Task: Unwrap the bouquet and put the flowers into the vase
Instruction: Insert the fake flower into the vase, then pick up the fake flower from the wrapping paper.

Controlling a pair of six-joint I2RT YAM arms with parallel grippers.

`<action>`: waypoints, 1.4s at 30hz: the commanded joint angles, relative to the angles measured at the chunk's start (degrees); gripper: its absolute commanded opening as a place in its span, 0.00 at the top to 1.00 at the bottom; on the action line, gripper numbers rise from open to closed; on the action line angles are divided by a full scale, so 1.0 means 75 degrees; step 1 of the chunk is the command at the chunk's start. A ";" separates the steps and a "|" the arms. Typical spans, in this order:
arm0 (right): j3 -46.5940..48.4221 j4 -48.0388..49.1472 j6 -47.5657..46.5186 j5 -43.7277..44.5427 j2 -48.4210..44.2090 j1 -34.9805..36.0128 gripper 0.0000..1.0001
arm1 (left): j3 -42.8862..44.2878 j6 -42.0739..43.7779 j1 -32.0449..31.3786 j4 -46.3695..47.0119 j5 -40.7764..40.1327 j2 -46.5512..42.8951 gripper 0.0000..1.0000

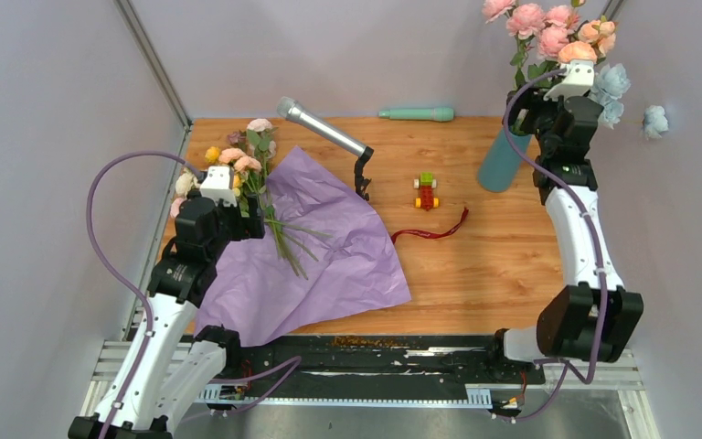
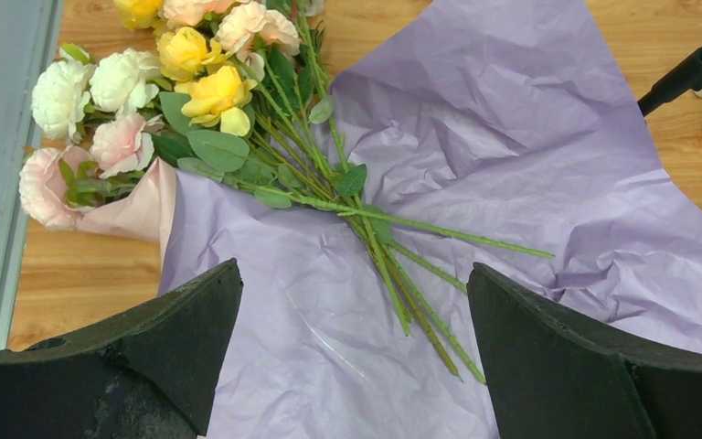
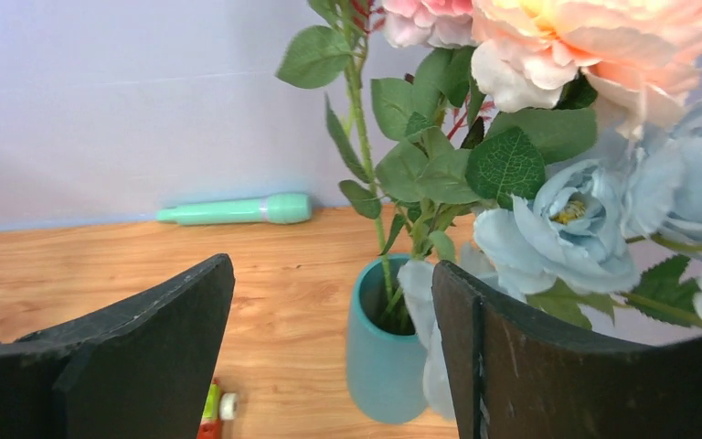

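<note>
The bouquet lies unwrapped at the table's left: pink, yellow and cream flowers (image 1: 238,165) (image 2: 210,91) rest on the spread lilac paper (image 1: 338,256) (image 2: 494,137), with their stems (image 2: 402,274) fanned across it. My left gripper (image 1: 242,218) (image 2: 355,270) hovers open well above the paper near the stem ends, holding nothing. The teal vase (image 1: 503,160) (image 3: 388,347) stands at the back right with pink and peach roses (image 1: 548,32) (image 3: 594,37) in it. My right gripper (image 1: 530,108) (image 3: 334,265) is open above the vase's left side, with nothing between its fingers.
Pale blue blooms (image 1: 611,87) (image 3: 567,219) also sit in the vase. A dark red ribbon (image 1: 431,230) lies mid-table. A microphone (image 1: 320,128) on its stand, a small toy (image 1: 427,190) and a mint-green rod (image 1: 416,114) (image 3: 238,210) stand or lie nearby. Walls close in the sides.
</note>
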 commanded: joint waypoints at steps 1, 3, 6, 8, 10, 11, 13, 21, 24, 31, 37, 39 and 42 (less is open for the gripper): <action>-0.0215 -0.0340 0.0628 -0.0700 -0.1179 -0.0024 0.19 | -0.0087 0.0155 0.0022 0.0116 0.0029 -0.0138 0.00; -0.0397 -0.0697 0.0863 -0.1146 -0.1626 -0.0023 0.18 | -0.0125 0.0015 0.0022 0.0170 0.0083 -0.0109 0.00; -0.0798 -0.1051 0.1314 -0.1954 -0.2388 -0.0024 0.17 | -0.0087 -0.0262 0.0022 0.0162 0.0125 0.0032 0.01; -0.1163 -0.1174 0.1555 -0.2334 -0.2838 -0.0017 0.16 | -0.0048 -0.0518 0.0022 0.0085 0.0225 0.0122 0.01; -0.1594 -0.1284 0.1741 -0.2637 -0.3212 -0.0016 0.16 | -0.0118 -0.0812 0.0022 0.0063 0.0337 0.0200 0.01; -0.1751 -0.1402 0.1799 -0.2793 -0.3356 -0.0020 0.16 | -0.0158 -0.1027 0.0019 0.0082 0.0439 0.0221 0.01; -0.1989 -0.1674 0.1891 -0.3072 -0.3610 -0.0024 0.16 | -0.0340 -0.1381 0.0022 0.0230 0.0629 0.0355 0.01; -0.3290 -0.1933 0.2337 -0.4199 -0.4789 -0.0012 0.18 | -0.1661 -0.3735 0.0018 0.2366 0.1361 0.1100 0.05; -0.3787 -0.1802 0.2543 -0.4477 -0.5121 -0.0010 0.18 | -0.2236 -0.4723 0.0019 0.3227 0.1339 0.1362 0.10; -0.3877 -0.1882 0.2552 -0.4692 -0.5289 -0.0012 0.19 | -0.3328 -0.6604 0.0022 0.5401 0.0936 0.2112 0.27; -0.3951 -0.1896 0.2612 -0.4771 -0.5331 -0.0007 0.19 | -0.3575 -0.7182 0.0022 0.6389 0.0901 0.2811 0.34; -0.3983 -0.1894 0.2644 -0.4782 -0.5329 -0.0012 0.19 | -0.3606 -0.7321 0.0021 0.6611 0.0845 0.3040 0.36; -0.3971 -0.1893 0.2659 -0.4764 -0.5293 -0.0012 0.19 | -0.3702 -0.7592 0.0022 0.7097 0.0733 0.3367 0.40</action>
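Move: From the left hand, the loose green stem to be taken next lies about 9 cm ahead, 9 cm right and 21 cm below; the other stem ends are some 5 cm back, 8 cm right, the flower heads 23 cm ahead, 12 cm left. From the right hand, that stem is about 44 cm left, 10 cm back and 33 cm below; the vase is 12 cm ahead, 4 cm right, middle 23 cm lower. Bring the left gripper down about 15 cm towards the loose stem, drifting right and finally forward, rolling its left side down nearly 50 degrees, nosing down slightly and partly closing around nothing yet. Meanwhile draw the empty, open right gripper back some 20 cm from the vase and to the left, rising first, then sinking, and turn it counter-clockwise about 30 degrees. ##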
